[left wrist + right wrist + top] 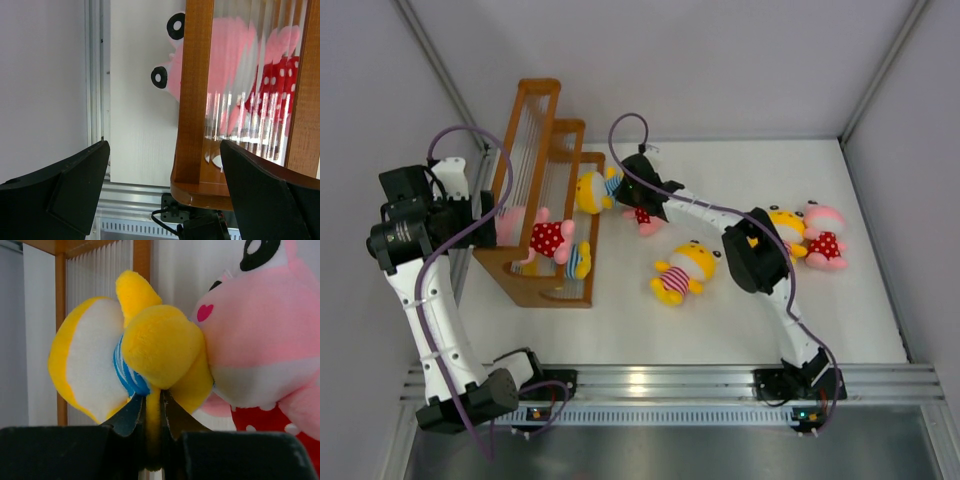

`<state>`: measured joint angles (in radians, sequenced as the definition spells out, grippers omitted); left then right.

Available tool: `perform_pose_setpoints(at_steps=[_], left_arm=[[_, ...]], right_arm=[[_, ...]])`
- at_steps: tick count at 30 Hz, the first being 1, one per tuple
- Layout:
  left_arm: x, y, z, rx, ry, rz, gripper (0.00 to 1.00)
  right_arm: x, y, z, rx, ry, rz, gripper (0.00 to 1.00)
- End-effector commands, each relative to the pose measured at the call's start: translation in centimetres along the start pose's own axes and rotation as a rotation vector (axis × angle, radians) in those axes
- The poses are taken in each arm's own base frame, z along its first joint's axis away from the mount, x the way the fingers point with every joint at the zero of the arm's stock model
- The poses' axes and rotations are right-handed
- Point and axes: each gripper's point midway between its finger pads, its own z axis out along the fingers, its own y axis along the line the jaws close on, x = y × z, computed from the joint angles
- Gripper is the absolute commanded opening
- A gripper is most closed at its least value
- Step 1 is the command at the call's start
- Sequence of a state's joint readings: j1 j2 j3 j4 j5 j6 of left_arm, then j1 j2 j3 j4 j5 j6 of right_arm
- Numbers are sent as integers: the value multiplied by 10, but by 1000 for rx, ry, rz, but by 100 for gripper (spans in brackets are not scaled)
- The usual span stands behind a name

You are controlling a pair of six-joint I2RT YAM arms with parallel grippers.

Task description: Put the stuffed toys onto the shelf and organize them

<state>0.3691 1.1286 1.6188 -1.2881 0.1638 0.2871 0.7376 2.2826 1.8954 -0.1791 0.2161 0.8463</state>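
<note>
The brown wooden shelf stands at the left of the table. On its lower tiers lie a pink-headed stuffed toy in red with white dots and part of a blue-striped one. My right gripper is shut on a yellow-headed, blue-and-white striped toy, held at the shelf's right edge. Another pink toy lies just beside and under it. My left gripper hangs open and holds nothing at the shelf's left end, where the shelved pink toy shows through the slats.
A yellow toy in pink-and-white stripes lies mid-table. A yellow-headed toy and a pink one lie at the right, behind my right arm's elbow. Grey walls close in both sides; an aluminium rail runs along the near edge.
</note>
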Motion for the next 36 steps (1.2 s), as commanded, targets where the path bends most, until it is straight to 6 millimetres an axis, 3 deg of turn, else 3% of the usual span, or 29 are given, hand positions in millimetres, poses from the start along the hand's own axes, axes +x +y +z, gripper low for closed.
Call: perform_pose_setpoints(at_steps=[1,5,9,12,15,16,17,25,29,32,35,36], left_arm=[[-7,-1,-5,-1,-26,15,98],[-8,-3,-4,14,-27,6,98],[-7,-4,-3,17,-26,5,98],[-6,-3,-4,12,-28,7,98],[-6,-1,-6,-1,-27,11,98],[-6,-1,-7,-4,-31,13,98],[-6,0,-7,-9,-31,16,98],[-4,3,-9,-32,-29,24,98],[-4,1,-10,-24,-33,23,98],[-4,2,-10,-30,-32,22,98],[-4,3,-11,-40,-33,27,98],[-3,3,-11,-40,-31,28,98]], right_arm=[[4,31,3,-66,6,49,0],[10,60,-2,-101,-2,6,0],[20,66,0,-111,-9,71,0],[32,59,18,-93,1,106,0],[33,75,29,-170,-5,110,1],[44,73,40,-184,14,104,2],[36,84,40,-218,-1,100,2],[34,84,48,-233,-34,99,5],[33,94,47,-284,-38,102,6],[33,99,49,-303,-29,100,14],[33,92,49,-287,-8,111,37],[21,99,39,-306,-29,121,42]])
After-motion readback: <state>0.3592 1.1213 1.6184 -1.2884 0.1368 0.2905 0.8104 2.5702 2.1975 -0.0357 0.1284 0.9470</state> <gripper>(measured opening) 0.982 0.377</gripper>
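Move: Some 12 cm to the right hand's left, level ahead and about 3 cm lower, is the far open stretch of the shelf's lower tiers; the blue-striped toy hangs from the hand by a leg. The red-dress toy on the table is roughly 6 cm right and 3 cm back, a little lower; the blue-striped toy already shelved is 10 cm left, 17 cm back. From the left hand, the open stretch is about 23 cm ahead, 18 cm right and 20 cm below. Carrying the blue-striped toy head first into the shelf, the right hand pushes about 10 cm to the left, bobbing slightly back and then forward again while sinking a couple of centimetres, its left side rolling up some 10 degrees. Near the end, with the toy over the tier, the fingers begin to part around the leg, reaching about a third open. ##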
